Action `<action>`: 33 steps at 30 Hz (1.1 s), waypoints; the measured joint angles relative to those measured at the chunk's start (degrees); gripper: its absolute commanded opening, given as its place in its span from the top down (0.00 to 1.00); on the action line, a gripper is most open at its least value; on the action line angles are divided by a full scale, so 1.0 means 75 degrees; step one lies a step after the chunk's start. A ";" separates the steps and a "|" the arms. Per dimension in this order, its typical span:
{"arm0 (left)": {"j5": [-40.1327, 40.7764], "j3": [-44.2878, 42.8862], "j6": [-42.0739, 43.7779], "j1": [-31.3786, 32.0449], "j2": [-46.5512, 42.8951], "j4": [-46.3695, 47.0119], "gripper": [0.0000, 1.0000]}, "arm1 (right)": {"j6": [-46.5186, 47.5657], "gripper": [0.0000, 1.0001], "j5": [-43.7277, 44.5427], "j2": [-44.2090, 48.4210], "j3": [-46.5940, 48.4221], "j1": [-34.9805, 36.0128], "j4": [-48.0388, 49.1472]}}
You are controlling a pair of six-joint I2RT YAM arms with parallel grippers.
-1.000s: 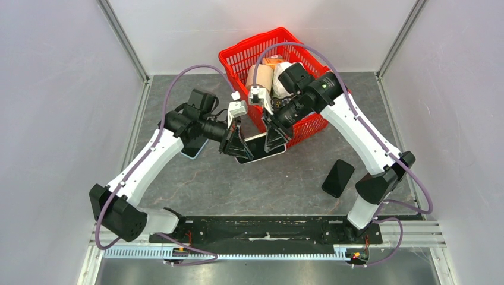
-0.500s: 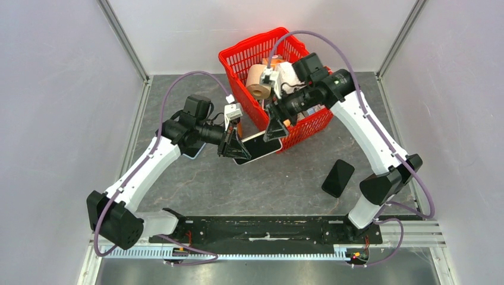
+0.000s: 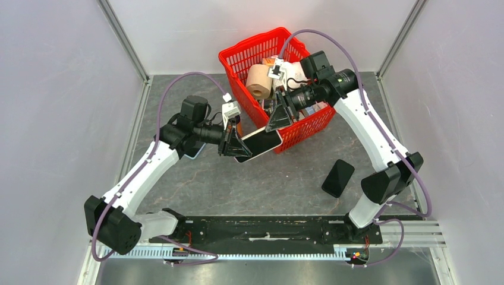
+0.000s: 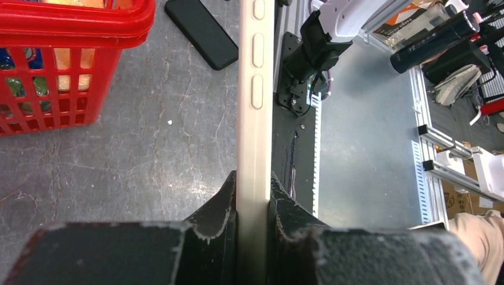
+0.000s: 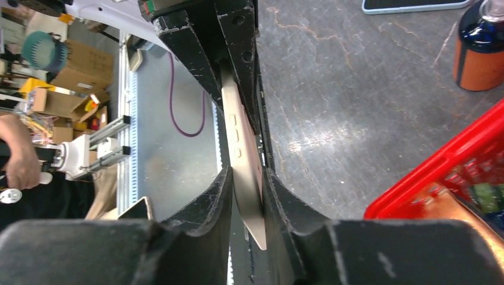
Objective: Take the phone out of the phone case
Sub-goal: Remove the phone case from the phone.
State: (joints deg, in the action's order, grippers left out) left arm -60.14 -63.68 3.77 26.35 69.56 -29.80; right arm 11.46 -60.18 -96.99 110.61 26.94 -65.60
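The phone case [image 3: 260, 143] is beige with raised side buttons and is held in the air in front of the basket. The dark face within its thin light rim hints at the phone inside. My left gripper [image 3: 233, 144] is shut on its left end; in the left wrist view the case's edge [image 4: 255, 89] runs straight up from my left gripper [image 4: 254, 178]. My right gripper [image 3: 274, 122] reaches down from the basket side. In the right wrist view my right gripper [image 5: 246, 175] has its tips on either side of the case's [image 5: 241, 136] far corner.
The red basket [image 3: 238, 56] stands right behind the grippers, with a toilet roll [image 3: 258, 82] and other items inside. A black phone-shaped slab [image 3: 338, 177] lies flat to the right. A pale blue one [image 3: 193, 151] lies under my left arm. A dark bottle [image 5: 478, 50] stands nearby.
My right gripper let go of the case, pulled back toward the basket and is now closing again on the far corner. The case now tilts up to the right; my left arm shifted slightly left.
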 measured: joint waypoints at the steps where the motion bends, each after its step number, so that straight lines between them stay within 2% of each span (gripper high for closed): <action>1: 0.0006 0.0015 -0.0035 -0.0003 0.0000 0.0026 0.98 | -0.0006 0.79 -0.0090 0.0000 -0.0038 0.0000 0.0023; 3: -0.0012 0.0047 -0.0090 -0.0003 -0.0012 0.0029 0.98 | 0.0012 0.96 -0.0248 0.0000 -0.0140 -0.0015 0.0093; 4: -0.0023 0.0047 -0.0117 -0.0003 -0.0012 0.0020 0.98 | 0.0041 1.00 -0.0353 0.0000 -0.0198 -0.0017 0.0125; 9: -0.0175 0.0050 -0.0239 -0.0012 -0.0026 -0.0015 0.98 | 0.0178 1.00 -0.0694 0.0000 -0.0294 -0.0070 0.0265; 13: 0.0029 -0.0122 0.0315 0.0017 -0.0050 -0.0498 0.98 | 0.0192 1.00 -0.0807 -0.0009 -0.0347 -0.0064 0.0265; 23: 0.1944 -0.1384 0.2136 0.0423 -0.0061 -0.2678 0.98 | -0.0504 1.00 -0.2124 -0.0338 -0.0976 -0.0131 0.1201; 33: 0.3212 -0.1690 0.2602 0.0764 -0.0061 -0.3261 0.98 | -0.1594 1.00 -0.3168 -0.0927 -0.1448 -0.0172 0.2247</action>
State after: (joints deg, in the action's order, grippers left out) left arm -36.05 -76.36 23.29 32.08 69.10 -54.26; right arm -0.49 -83.94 -103.94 99.74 25.65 -48.75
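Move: The cased phone is already in the left hand by its left end. The case's middle lies about 5 cm right of that hand, 2 cm ahead and 2 cm above. From the right hand, poised at the case's far right corner, that middle is some 4 cm back, 3 cm left and 3 cm below. The red basket's middle is roughly 15 cm ahead of the right hand, 6 cm right and 22 cm below; the bottle stands some 8 cm ahead of the left hand, 5 cm left and 18 cm lower. The right fingers close from about a third open to nearly shut and pinch the case's thin rim at its far right corner. The left hand keeps its grip, then carries the phone about 3.5 cm left, its fingers dipping and its wrist rolling to tip the phone's top edge back; the right hand follows 2 cm left and 2 cm down, rolling some 20 degrees the opposite way to pry at the rim. ##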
